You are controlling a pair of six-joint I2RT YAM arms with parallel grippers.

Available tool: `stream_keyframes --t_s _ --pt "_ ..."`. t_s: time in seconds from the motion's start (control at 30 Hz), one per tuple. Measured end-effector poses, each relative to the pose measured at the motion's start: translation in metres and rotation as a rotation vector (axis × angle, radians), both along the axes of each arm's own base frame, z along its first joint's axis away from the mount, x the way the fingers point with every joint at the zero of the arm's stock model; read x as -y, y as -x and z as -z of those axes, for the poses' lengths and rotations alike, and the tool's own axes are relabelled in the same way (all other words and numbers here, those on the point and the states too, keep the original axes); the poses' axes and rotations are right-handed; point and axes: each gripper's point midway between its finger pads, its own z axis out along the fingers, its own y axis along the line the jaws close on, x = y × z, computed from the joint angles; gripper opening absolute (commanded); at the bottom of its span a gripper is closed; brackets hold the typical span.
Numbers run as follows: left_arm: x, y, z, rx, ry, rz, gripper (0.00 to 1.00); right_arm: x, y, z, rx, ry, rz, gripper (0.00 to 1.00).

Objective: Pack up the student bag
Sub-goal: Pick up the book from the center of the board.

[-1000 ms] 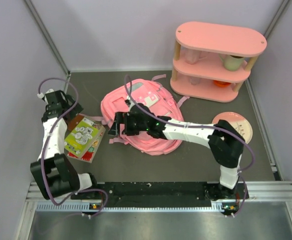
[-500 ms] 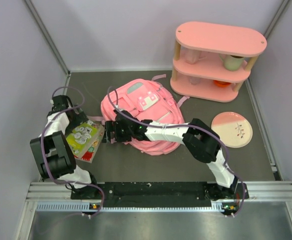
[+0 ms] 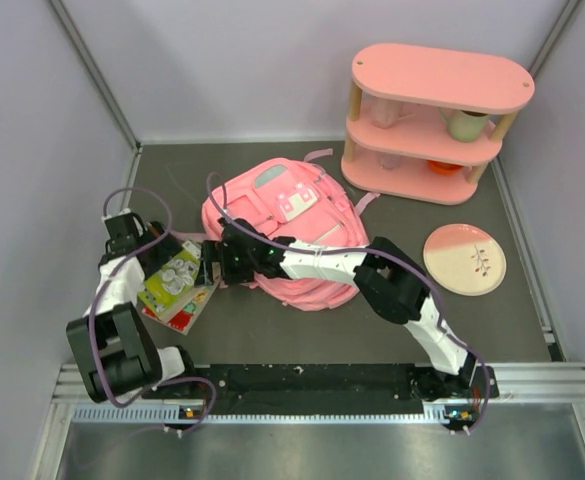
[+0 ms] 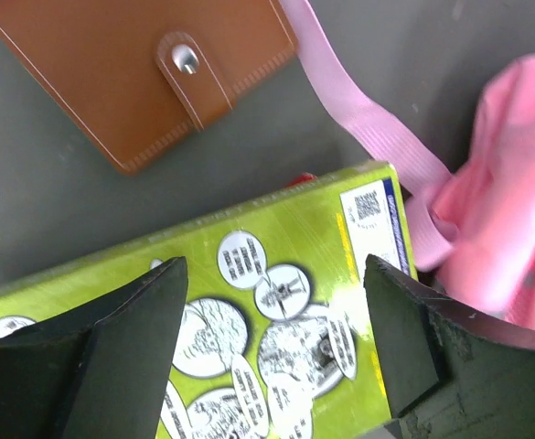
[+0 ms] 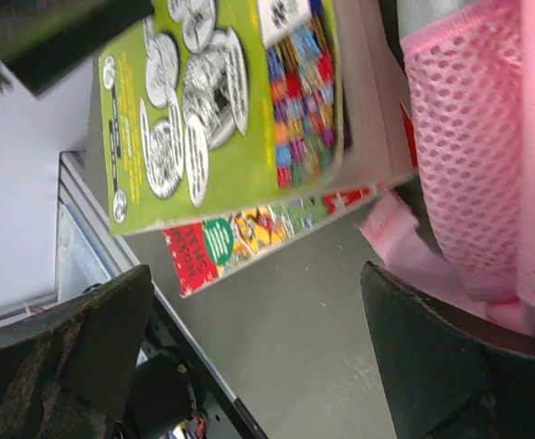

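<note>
The student bag (image 3: 292,235), a pink backpack, lies flat in the middle of the dark table, and its pink mesh side (image 5: 468,137) fills the right of the right wrist view. A green picture book (image 3: 175,277) (image 4: 276,302) lies on a red one (image 3: 190,308) (image 5: 249,233) to the left of the bag. My left gripper (image 3: 160,262) (image 4: 272,343) hovers open over the green cover, one finger (image 4: 112,347) on each side. My right gripper (image 3: 215,265) (image 5: 249,357) is open at the bag's left edge, close to the books, with only bare table between its fingers.
A brown snap wallet (image 4: 148,73) lies just beyond the books, and a pink strap (image 4: 358,110) runs past it. A pink oval shelf unit (image 3: 437,120) with a cup (image 3: 467,123) stands at the back right. A pink plate (image 3: 464,258) lies at the right. Grey walls close in on both sides.
My left gripper has come down and right over the green book, its jaws slightly narrower. My right gripper has slid left off the bag toward the books. The green book has shifted a little.
</note>
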Motion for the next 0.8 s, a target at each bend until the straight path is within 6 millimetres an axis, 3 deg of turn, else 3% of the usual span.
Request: stream_keyframes --t_s 0.2,0.43,0.63,0.8 --pt "0.030 0.022 -0.006 0.061 0.085 0.035 0.82 -0.011 0.002 0.001 -0.038 -0.024 -0.010 0.94" --pt "0.034 0.025 -0.007 0.067 0.101 0.038 0.83 -0.014 0.003 0.003 -0.106 -0.039 0.010 0.94" --pt "0.020 0.024 -0.022 0.025 0.047 -0.012 0.85 -0.014 0.000 0.001 -0.128 -0.045 0.036 0.94" --pt "-0.013 0.004 -0.051 0.084 -0.099 -0.081 0.86 -0.015 0.002 0.001 -0.135 -0.047 0.030 0.94"
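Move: The green book on top lies just under the left hand, its middle about 2 cm back, 2 cm to the left and 3 cm below. The brown wallet is some 6 cm ahead and 6 cm left of the left hand, 6 cm down. From the right hand the green book's middle is about 7 cm left, 3 cm back and 3 cm below, while the pink bag's middle is some 16 cm right, 4 cm ahead and 2 cm below. Back and to the right across the green book, about 4 cm, goes the left hand; after a brief hold it turns round, sweeping forward and left again while climbing clear to some 5 cm above where it began, fingers still wide. The right hand, also open, edges 1.5 cm left towards the book's bag-side edge and rolls a little, its forward side dipping. ##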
